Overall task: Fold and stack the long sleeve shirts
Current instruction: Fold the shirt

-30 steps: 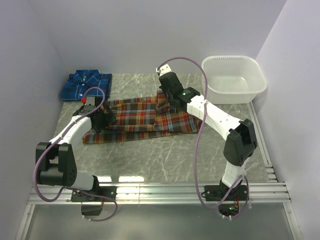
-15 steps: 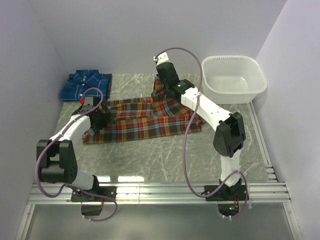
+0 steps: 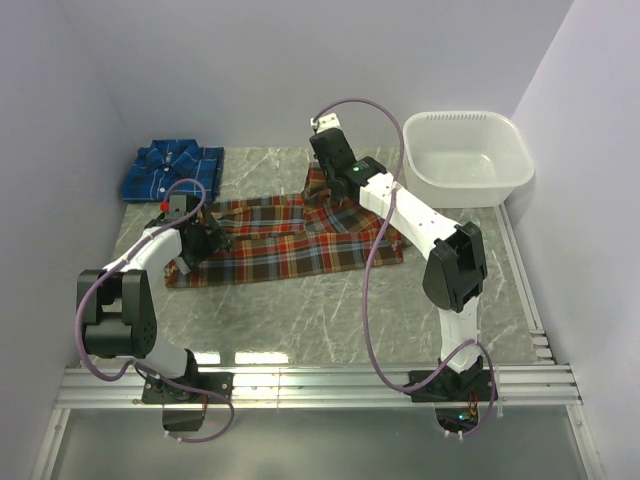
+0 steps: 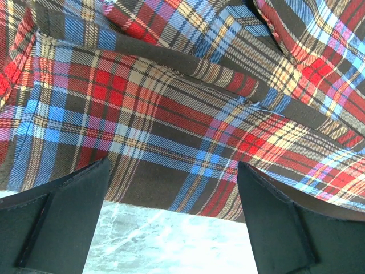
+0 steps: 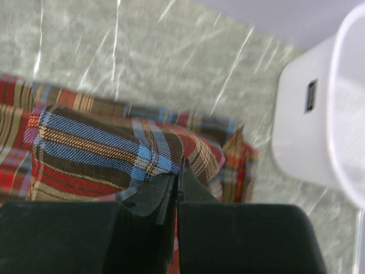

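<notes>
The red-orange plaid shirt point(image 3: 290, 240) lies spread across the middle of the table. My right gripper point(image 3: 322, 186) is at its back edge, shut on a raised fold of the plaid cloth point(image 5: 97, 154); in the right wrist view the jaws point(image 5: 179, 184) meet on the fabric. My left gripper point(image 3: 207, 240) sits low over the shirt's left end, open. Its fingers point(image 4: 57, 222) straddle the shirt's hem point(image 4: 188, 97) and bare table, holding nothing. The blue plaid shirt point(image 3: 172, 170) lies folded at the back left corner.
A white plastic tub point(image 3: 467, 157) stands at the back right, close to the right gripper and visible as the tub point(image 5: 331, 114) in its wrist view. Walls close the left, back and right sides. The marble tabletop point(image 3: 330, 320) runs to a metal rail at the near edge.
The right arm has moved slightly back with the pinched cloth, drawing the shirt's right part toward the back edge. The left gripper has stayed open, nearly in place.
</notes>
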Motion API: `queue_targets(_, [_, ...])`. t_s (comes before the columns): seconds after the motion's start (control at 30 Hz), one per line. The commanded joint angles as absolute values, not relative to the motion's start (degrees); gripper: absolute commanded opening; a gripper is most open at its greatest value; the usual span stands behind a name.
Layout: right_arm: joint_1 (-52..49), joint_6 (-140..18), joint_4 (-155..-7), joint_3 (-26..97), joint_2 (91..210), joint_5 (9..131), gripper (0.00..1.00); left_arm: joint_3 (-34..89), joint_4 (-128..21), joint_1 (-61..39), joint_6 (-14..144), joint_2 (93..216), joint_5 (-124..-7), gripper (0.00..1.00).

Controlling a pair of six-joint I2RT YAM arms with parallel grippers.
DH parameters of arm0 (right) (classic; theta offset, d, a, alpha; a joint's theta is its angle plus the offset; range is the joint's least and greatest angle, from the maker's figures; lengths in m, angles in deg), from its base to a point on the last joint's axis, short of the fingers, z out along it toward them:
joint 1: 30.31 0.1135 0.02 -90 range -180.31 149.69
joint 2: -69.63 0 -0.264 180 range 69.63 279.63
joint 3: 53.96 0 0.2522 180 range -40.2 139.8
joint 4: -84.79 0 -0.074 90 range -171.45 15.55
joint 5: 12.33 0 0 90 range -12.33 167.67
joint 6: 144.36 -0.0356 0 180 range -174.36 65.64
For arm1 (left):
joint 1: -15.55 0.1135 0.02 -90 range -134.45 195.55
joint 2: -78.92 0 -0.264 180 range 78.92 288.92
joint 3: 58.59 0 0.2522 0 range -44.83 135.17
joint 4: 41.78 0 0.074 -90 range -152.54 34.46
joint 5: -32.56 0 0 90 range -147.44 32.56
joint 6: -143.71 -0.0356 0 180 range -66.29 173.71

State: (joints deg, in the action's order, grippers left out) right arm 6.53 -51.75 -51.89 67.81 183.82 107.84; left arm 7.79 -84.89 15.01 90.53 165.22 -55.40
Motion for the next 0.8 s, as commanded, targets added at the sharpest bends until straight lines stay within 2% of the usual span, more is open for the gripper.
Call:
queue_targets(0.0, [6.3, -64.7, -41.5, 70.5, 182.4, 103.4, 0.01, 8.3, -83.9, 15.4, 90.1, 164.6, -56.9, 0.99])
queue_targets(0.13, [6.2, -74.7, -35.9, 69.5, 181.6, 91.9, 0.01, 8.2, -83.2, 15.4, 90.0, 164.4, -58.3, 0.99])
queue_targets(0.33, [6.2, -85.4, -42.2, 62.3, 179.3, 73.3, 0.03, 6.2, -78.2, 15.4, 89.2, 160.9, -66.6, 0.99])
queue_targets(0.6, [5.0, -93.2, -49.1, 59.0, 179.1, 56.1, 0.07, 3.9, -72.3, 15.4, 87.7, 157.3, -76.5, 0.99])
queue_targets(0.7, [4.6, -93.4, -50.2, 56.8, 178.4, 57.8, 0.14, 3.2, -70.2, 14.9, 87.5, 156.7, -80.7, 0.99])
queue_targets(0.77, [3.4, -93.6, -52.0, 53.3, 177.5, 59.2, 0.28, 3.1, -68.9, 13.5, 87.9, 156.4, -81.8, 0.99])
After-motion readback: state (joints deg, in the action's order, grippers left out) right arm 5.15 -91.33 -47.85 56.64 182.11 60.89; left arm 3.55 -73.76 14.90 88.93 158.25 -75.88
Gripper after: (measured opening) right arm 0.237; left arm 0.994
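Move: The right hand holds a fold of the plaid shirt above its far side. The middle of the shirt, where the fold is taken, lies about 13 cm back, 14 cm left and 20 cm below; the shirt's near right corner is some 19 cm back and 12 cm right, equally low. The white basket stands 27 cm right and 4 cm ahead. For the left hand, that middle is 19 cm right and 3 cm ahead, slightly lower; the blue shirt is 17 cm ahead, 8 cm left. Still pinching the plaid fold, the right hand carries it back and down, then increasingly left, about 12 cm back, 10 cm left and 7 cm down, over the shirt's middle; its wrist swings some 60 degrees until the fingers point down and left, then they begin to part. The open left hand rises and shifts right towards the same spot, tilting as it goes. ##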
